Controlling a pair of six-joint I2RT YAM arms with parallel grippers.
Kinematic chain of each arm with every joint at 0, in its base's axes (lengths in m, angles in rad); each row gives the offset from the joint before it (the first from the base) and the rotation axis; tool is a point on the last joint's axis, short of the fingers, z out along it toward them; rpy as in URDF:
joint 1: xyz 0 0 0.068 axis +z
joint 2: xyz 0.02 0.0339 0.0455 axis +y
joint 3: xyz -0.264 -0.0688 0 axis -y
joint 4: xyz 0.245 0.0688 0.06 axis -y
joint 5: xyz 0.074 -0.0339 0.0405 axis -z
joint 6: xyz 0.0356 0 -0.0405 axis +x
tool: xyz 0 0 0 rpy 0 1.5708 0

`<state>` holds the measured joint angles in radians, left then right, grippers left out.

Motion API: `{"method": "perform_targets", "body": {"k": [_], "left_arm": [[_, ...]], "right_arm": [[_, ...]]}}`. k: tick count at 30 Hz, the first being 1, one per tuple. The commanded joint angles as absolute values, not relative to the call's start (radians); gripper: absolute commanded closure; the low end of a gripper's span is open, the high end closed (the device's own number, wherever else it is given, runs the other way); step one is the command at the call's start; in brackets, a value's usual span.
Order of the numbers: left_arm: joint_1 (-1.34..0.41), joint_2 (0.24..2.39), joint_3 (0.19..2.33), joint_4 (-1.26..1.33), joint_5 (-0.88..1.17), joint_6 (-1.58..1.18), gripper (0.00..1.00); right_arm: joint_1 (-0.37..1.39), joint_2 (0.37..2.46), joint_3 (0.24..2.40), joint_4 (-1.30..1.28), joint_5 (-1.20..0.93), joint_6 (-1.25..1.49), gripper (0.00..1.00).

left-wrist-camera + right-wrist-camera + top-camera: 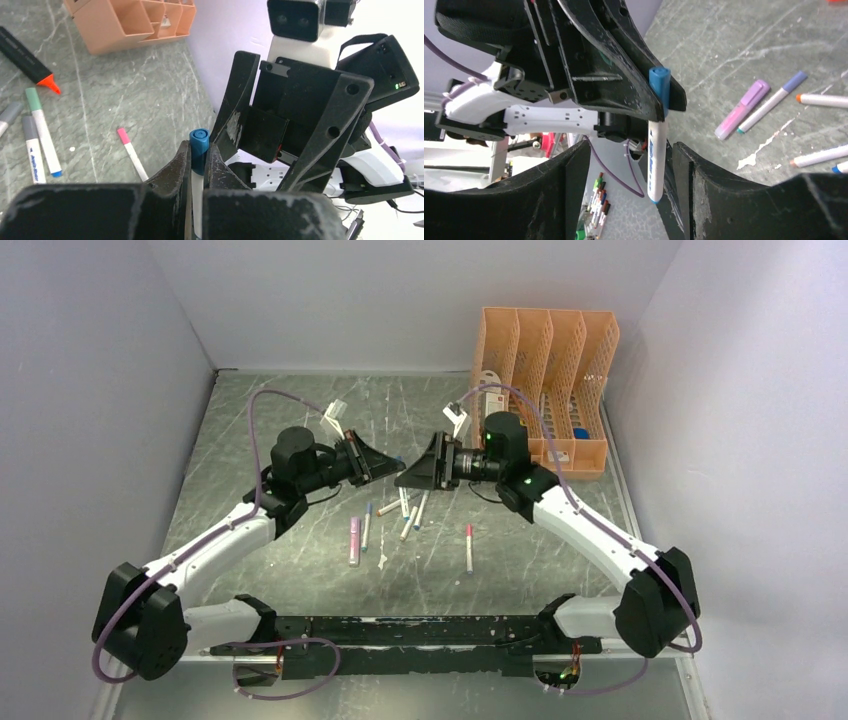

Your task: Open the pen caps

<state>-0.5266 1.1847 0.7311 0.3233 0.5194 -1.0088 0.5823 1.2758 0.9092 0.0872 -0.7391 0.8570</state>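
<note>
My left gripper (199, 152) is shut on a white pen (655, 160), pinching it by its blue pen cap (199, 141), with the barrel sticking out past the fingers. In the right wrist view the blue pen cap (660, 86) is still on, and the barrel hangs between my right gripper's (630, 147) open jaws, close to one finger but not clamped. From above, the left gripper (385, 462) and right gripper (410, 476) meet tip to tip over mid-table. Several other capped pens (410, 518) lie below them.
An orange desk organiser (545, 380) stands at the back right. On the table lie a pink-purple highlighter (743, 109), a pink-ended pen (131, 152) and a black marker with an orange end (30, 62). Grey walls close in both sides.
</note>
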Motion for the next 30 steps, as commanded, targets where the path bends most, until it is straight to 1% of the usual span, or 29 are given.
{"method": "perform_targets", "body": {"k": [1,6,10,14,17,19,21,23,27,30], "left_arm": [[-0.532,1.161,0.809,0.203,0.58,-1.01,0.93],[-0.537,1.172,0.773,0.294,0.631,-1.084,0.93],[-0.541,1.134,0.704,0.389,0.625,-1.103,0.93],[-0.541,1.118,0.718,0.356,0.619,-1.07,0.93],[-0.545,1.13,0.718,0.404,0.636,-1.087,0.93],[-0.55,1.145,0.712,0.437,0.642,-1.102,0.93],[-0.552,1.17,0.71,0.476,0.664,-1.127,0.93],[-0.554,1.195,0.716,0.485,0.679,-1.13,0.93],[-0.557,1.221,0.743,0.445,0.685,-1.099,0.93],[-0.561,1.218,0.706,0.503,0.665,-1.129,0.93]], "right_arm": [[0.577,1.302,1.06,-0.135,-0.733,0.824,0.39],[0.575,1.351,1.076,-0.164,-0.754,0.828,0.4],[0.577,1.341,1.024,-0.157,-0.742,0.773,0.45],[0.577,1.295,0.971,-0.184,-0.71,0.724,0.46],[0.578,1.263,0.946,-0.156,-0.72,0.724,0.52],[0.578,1.255,0.926,-0.123,-0.736,0.733,0.54],[0.578,1.259,0.906,-0.089,-0.749,0.747,0.61],[0.578,1.266,0.885,-0.05,-0.774,0.767,0.65],[0.591,1.263,0.85,-0.012,-0.782,0.771,0.66],[0.599,1.267,0.833,0.011,-0.783,0.774,0.66]]}}
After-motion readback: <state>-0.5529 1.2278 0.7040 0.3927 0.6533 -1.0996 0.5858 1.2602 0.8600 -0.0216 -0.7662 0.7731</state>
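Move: The blue-capped pen hangs from the left fingers by its cap, its middle about 4 cm below that hand and 2 cm back. From the open right hand, its middle is roughly 1 cm ahead, 1 cm left and 2 cm lower. On the table some 18 cm below the right hand, the grey-capped marker lies straight beneath it, the green-capped marker about 3 cm ahead and 3 cm right, and the orange-capped marker about 5 cm ahead and 5 cm left. The blue-capped pen, still pinched by its cap, is carried about 3 cm back and a little to the right as the left hand turns some 10 degrees clockwise. Around its white body the right hand first bobs up 3 cm, then sinks well over 5 cm and draws 2 cm back, its wide-open fingers narrowing without shutting, lower on the pen than the left grip. ##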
